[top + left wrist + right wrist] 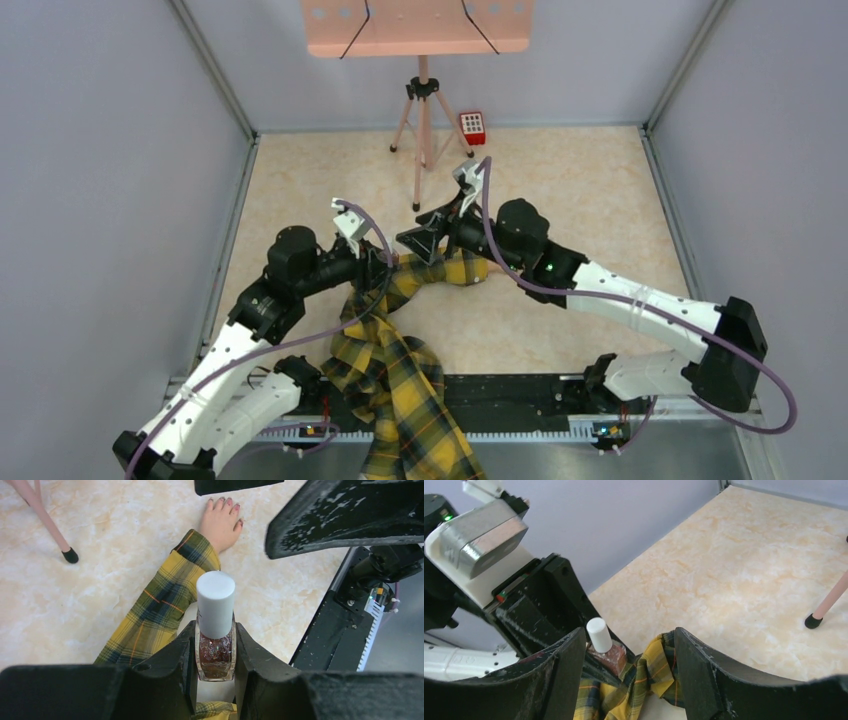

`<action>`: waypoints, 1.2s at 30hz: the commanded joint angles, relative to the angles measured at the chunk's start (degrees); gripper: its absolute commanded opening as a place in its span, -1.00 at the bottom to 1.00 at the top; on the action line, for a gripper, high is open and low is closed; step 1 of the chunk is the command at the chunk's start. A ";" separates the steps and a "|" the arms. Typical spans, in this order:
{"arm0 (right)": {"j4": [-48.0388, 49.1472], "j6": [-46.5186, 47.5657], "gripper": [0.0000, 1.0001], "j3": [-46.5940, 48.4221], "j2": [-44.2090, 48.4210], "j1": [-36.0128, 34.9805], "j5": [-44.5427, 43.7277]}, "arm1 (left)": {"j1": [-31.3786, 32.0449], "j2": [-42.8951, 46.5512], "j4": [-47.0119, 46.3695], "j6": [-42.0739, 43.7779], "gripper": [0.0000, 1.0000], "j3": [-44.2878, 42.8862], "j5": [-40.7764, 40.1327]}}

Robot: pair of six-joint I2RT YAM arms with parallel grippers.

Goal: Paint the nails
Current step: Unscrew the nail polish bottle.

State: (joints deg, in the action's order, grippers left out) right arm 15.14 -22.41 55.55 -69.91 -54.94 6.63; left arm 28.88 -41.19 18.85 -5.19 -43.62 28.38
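Note:
My left gripper (215,636) is shut on a small glass nail polish bottle (215,655) of dark red glitter polish, its white cap (215,602) on and upright. Beyond it lies the pale mannequin hand (221,524), palm down, in a yellow-black plaid sleeve (160,605); the nails (229,502) are dark red. My right gripper (624,672) is open high over the sleeve (659,670), and the bottle's cap (599,634) stands by its left finger (561,680), untouched. From above, both grippers (385,264) (424,240) meet over the sleeve (400,370).
A pink tripod (424,110) with a board stands at the back, one foot (70,555) near the sleeve. A small red keypad box (472,127) sits beside it. A black rail (520,395) runs along the near edge, and grey walls close in both sides.

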 commanded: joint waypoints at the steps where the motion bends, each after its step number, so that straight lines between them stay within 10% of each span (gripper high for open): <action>1: -1.04 -1.10 0.27 5.94 -3.04 -1.33 -3.65 | 0.12 0.06 -0.75 0.83 -1.00 -2.62 -2.57; 13: -2.30 0.03 0.17 11.29 -9.55 -4.45 -1.90 | 0.09 -0.27 -0.50 1.04 -1.00 -2.79 -3.25; 24: -2.74 0.66 -0.23 12.42 -10.92 -5.02 -1.37 | 0.10 -0.47 -0.30 1.00 -1.00 -2.84 -3.08; 29: -2.85 2.33 -0.97 12.38 -10.91 -5.03 1.03 | 0.04 -0.26 0.01 1.22 -1.00 -3.09 -3.46; 36: -2.83 5.76 -1.00 10.47 -8.45 -5.07 2.97 | -0.05 0.44 -0.83 0.60 -1.00 -3.09 0.61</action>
State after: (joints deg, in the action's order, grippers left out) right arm 10.68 -19.40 64.93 -80.71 -59.46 6.63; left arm 28.86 -41.76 21.23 -4.51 -44.05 26.00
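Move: The nail polish bottle stands cap up in the left fingers, its white cap about 3 cm above the left hand point and 1 cm to its right. From the open right hand, that cap is some 5 cm left, 1 cm back and 2 cm lower. Roughly 30 cm below the right hand lie the plaid sleeve, 5 cm ahead and 2 cm right, and the mannequin hand, 7 cm ahead and 21 cm right. The white cap is taken between the right fingertips: the right hand slides left about 5 cm towards it, sinking some 2 cm, then stays nearly in place while its partly open fingers shut and pinch the cap from both sides, the wrist turning only about five degrees. The left fingers keep their hold on the bottle below, nearly still. ##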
